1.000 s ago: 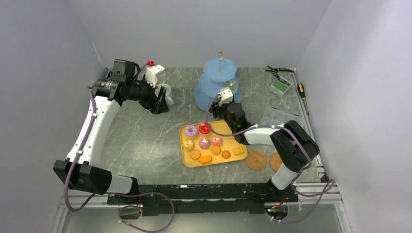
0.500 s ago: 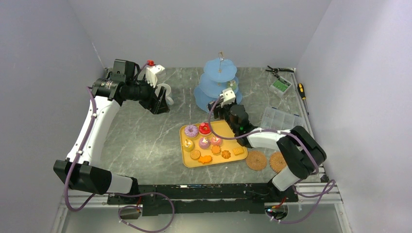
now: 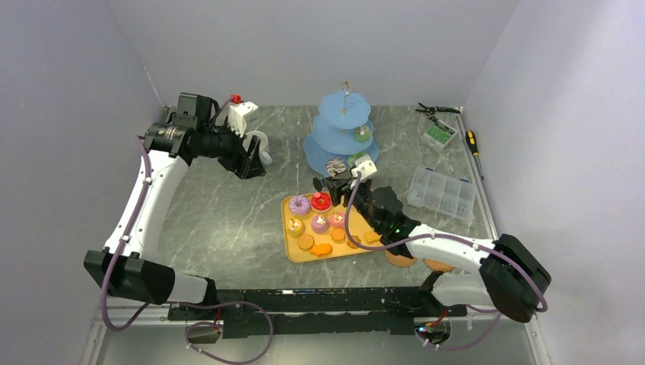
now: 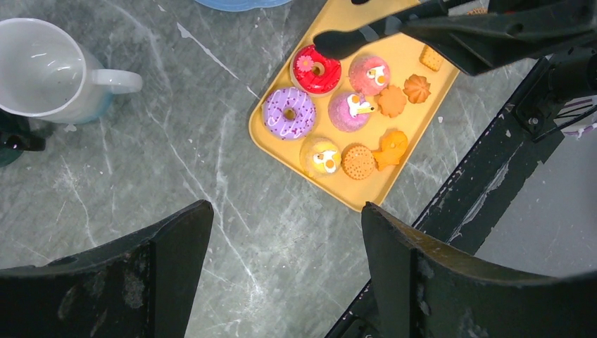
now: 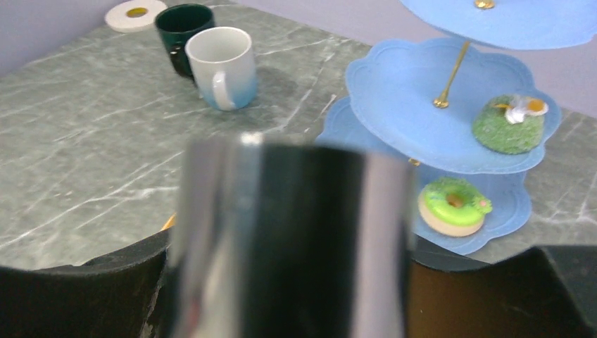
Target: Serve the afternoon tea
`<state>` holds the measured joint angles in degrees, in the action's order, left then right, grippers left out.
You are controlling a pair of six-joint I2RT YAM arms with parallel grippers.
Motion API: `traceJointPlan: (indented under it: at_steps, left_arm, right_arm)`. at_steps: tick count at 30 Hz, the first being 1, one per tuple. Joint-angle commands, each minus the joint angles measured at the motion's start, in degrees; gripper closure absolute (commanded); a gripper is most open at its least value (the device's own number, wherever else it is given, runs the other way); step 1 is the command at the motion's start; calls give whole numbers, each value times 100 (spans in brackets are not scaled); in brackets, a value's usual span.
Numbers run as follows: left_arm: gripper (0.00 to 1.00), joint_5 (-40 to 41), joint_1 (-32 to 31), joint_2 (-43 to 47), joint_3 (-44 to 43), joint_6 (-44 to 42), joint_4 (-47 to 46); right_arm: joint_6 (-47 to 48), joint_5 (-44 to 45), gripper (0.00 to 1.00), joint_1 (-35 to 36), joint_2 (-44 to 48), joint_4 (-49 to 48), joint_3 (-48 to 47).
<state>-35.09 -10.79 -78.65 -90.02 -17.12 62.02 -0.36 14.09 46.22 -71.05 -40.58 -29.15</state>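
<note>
The light-blue three-tier stand (image 3: 344,114) carries a green cupcake (image 5: 508,125) on its middle tier and a green doughnut (image 5: 454,204) on the bottom tier. Doughnuts, cupcakes and orange biscuits lie on the yellow tray (image 3: 363,251), among them a red doughnut (image 4: 316,68) and a purple doughnut (image 4: 288,113). My right gripper (image 3: 356,188) holds the black tongs (image 4: 394,27), whose tips hang over the red doughnut. The white mug (image 4: 42,67) and dark green mug (image 5: 181,27) stand at the back left. My left gripper (image 4: 281,267) hovers open beside the white mug, holding nothing.
Two woven coasters (image 3: 401,251) lie right of the tray, partly under the right arm. A clear parts box (image 3: 441,190), a green box (image 3: 439,134), pliers (image 3: 437,110) and a screwdriver (image 3: 474,141) sit at the back right. A white tape roll (image 5: 135,13) lies behind the mugs.
My right arm has drawn back from the stand's bottom tier to above the tray, tongs still in its grip. A doughnut now shows on the bottom tier. The left arm has not moved.
</note>
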Motion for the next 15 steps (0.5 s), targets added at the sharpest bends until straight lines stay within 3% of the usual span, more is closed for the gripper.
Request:
traceJointPlan:
  at_steps: [1,15]
  left_arm:
    - [17,-197,28,-61,-200,73,-1]
    - [17,-191,33,-17,-272,98,44]
  right_arm:
    - [-403,-57,35,248,296,152,181]
    - [-353,-41,36,526,-294,75,120]
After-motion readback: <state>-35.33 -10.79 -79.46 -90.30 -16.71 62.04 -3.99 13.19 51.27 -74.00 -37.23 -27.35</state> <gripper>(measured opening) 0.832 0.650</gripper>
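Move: The right gripper, holding the open tongs, has the red donut below it: about 5 cm to its left, 2 cm ahead and some 17 cm down. The purple donut is roughly 6 cm to the left of the red one and 1 cm nearer the base. The pink cake lies about 3 cm back from the gripper and level with it sideways. From the idle left gripper the red donut is some 15 cm to the right, 3 cm ahead and 26 cm down. Lower the right gripper about 5 cm towards the red donut, first easing it back some 3 cm and left 2 to 3 cm from beside the tiered stand, then sinking nearly straight down. Keep hold of the tongs with their tips spread, tilting the gripper slightly nose-down and turning it a little counter-clockwise, to bring the tips around the donut. ##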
